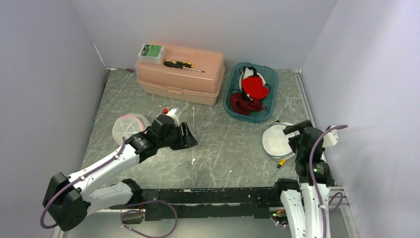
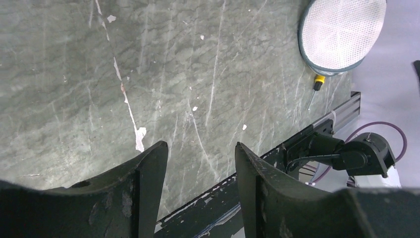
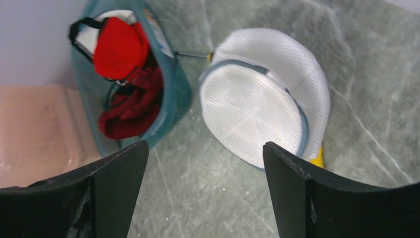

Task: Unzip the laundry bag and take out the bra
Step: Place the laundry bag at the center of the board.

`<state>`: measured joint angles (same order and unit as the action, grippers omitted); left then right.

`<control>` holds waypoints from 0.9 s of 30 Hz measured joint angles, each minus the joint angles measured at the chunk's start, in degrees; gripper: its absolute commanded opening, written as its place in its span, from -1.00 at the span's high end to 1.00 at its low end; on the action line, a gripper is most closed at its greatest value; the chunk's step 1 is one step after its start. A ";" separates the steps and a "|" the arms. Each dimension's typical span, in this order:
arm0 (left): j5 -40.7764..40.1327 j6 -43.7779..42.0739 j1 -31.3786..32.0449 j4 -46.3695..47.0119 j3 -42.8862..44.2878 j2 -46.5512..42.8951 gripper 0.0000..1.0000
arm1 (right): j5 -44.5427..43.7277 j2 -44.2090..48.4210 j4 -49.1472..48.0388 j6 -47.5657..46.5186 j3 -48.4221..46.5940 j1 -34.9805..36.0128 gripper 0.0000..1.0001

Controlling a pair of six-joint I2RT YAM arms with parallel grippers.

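The laundry bag is a round white mesh pouch with a teal rim, lying at the right of the table. In the right wrist view the laundry bag lies just ahead of my right gripper, which is open and holds nothing. From above, the right gripper hovers at the bag's right edge. A red bra with black straps lies in the teal basket, also seen as the bra at the upper left of the right wrist view. My left gripper is open over bare table, left of centre; its left wrist view shows nothing between the fingers.
A pink toolbox at the back carries a screwdriver and a green box. A second mesh bag with a pink rim sits by the left arm. A yellow-handled screwdriver lies under the laundry bag.
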<state>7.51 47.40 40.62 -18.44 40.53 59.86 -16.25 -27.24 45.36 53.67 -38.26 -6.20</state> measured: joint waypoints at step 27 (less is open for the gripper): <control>-4.70 -2.36 0.00 -6.29 0.57 -4.81 -0.13 | 5.95 -28.76 -33.29 -5.18 17.49 -12.20 0.31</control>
<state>2.81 45.04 40.62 -24.73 41.10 55.05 -10.31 -56.01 12.08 48.49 -20.78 -18.39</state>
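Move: The laundry bag I am going for lies about 5 cm ahead of my right hand, some 2 cm to its right and about 15 cm below. From that same hand, the yellow screwdriver is some 3 cm back and 2 cm right, the second screwdriver about 12 cm ahead, and the teal bin roughly 26 cm ahead and 9 cm left. From my left hand the bag is about 6 cm ahead, 32 cm right and 12 cm below. With my right hand I rise a touch and swing about 6 cm forward, closing my wide-open fingers to roughly a third, then sink some 16 cm while easing rightwards and slightly back, tipping the fingers downward, until the tips come onto the bag's mesh top. My empty left hand drifts about 2 cm left. ##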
